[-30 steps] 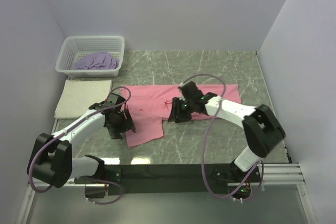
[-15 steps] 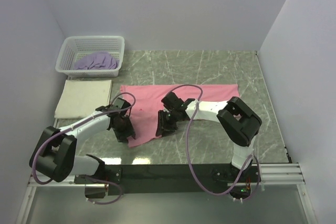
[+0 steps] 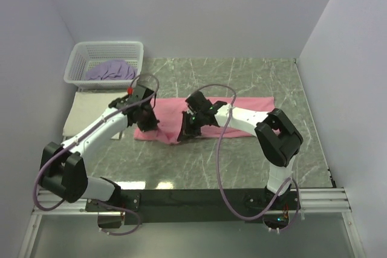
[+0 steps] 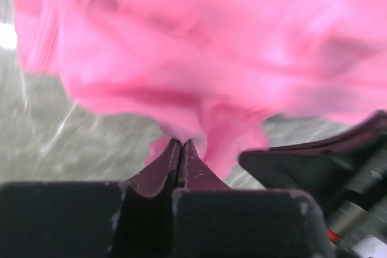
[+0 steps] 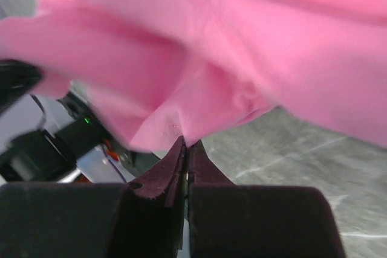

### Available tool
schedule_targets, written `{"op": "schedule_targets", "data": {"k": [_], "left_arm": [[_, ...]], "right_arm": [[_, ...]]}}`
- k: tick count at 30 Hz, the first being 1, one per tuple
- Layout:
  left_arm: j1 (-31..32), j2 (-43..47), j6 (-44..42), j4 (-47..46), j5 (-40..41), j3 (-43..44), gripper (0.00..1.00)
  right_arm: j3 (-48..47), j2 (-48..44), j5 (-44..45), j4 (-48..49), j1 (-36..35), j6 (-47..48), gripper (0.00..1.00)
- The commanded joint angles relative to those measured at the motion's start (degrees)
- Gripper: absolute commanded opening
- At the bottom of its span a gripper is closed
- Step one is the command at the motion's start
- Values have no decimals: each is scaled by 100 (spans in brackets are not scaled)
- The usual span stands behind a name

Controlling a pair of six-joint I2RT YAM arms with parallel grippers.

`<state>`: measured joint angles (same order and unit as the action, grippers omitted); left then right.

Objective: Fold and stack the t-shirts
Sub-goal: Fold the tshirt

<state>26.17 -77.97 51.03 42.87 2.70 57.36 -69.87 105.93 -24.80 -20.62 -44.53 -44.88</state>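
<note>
The pink t-shirt (image 3: 245, 110) lies as a long band across the middle of the table. My left gripper (image 3: 147, 125) is shut on its near-left edge. My right gripper (image 3: 187, 131) is shut on the near edge a little further right. In the left wrist view, pink cloth (image 4: 211, 58) bunches up from the closed left gripper (image 4: 179, 143). The right wrist view shows the same cloth (image 5: 254, 46) pinched in the right gripper (image 5: 186, 144). A folded cream t-shirt (image 3: 81, 112) lies at the left, partly under my left arm. The lavender t-shirt (image 3: 110, 69) is crumpled in the basket.
The white lattice basket (image 3: 106, 47) stands at the back left corner, just behind the cream shirt. Grey-green marbled tabletop (image 3: 242, 161) shows in front of the pink shirt and behind it. Pale walls close in the left, back and right sides.
Both grippers have shut on the pink shirt's near flap and carried it toward the back. The flap that reached toward the front edge is now folded in, leaving a narrower band.
</note>
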Motion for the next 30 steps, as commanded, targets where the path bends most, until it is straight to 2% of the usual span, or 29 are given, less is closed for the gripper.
{"op": "schedule_targets", "data": {"k": [1,7,15,30], "left_arm": [[-95,-471,-373,46,371,696,1],[-306,-1359,-831,-174,248,1514,1],[-499,-1993,-1121,-534,398,2296,1],[-772,-2187,-1059,-1141,345,1980,1]], "right_arm": [[-334,-240,63,-161,462,32,0],[-800,112,-209,-179,911,6,0],[-1529,770,-341,-223,1227,-12,2],[-2110,1298,-122,-320,1447,138,5]]}}
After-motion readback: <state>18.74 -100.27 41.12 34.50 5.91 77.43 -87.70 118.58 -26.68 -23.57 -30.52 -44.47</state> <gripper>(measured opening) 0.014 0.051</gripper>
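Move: The sleeve is pinched in both hands near the shirt's left end. From the left hand the shirt's far edge lies roughly 17 cm straight ahead and 9 below, the white stack about 24 to the left and 9 ahead, and the laundry basket some 22 left and 27 ahead. From the right hand that same edge is about 21 cm straight ahead and 5 below; the shirt's right end lies roughly 39 to the right and 12 ahead. Forward together, each some 14 cm towards the shirt's far edge, both hands carry the pinched sleeve over the shirt and keep their fingers shut on it. The left stays at much the same height; the right arcs up a few centimetres and back down, drifts about 3 cm right and turns slightly clockwise. ##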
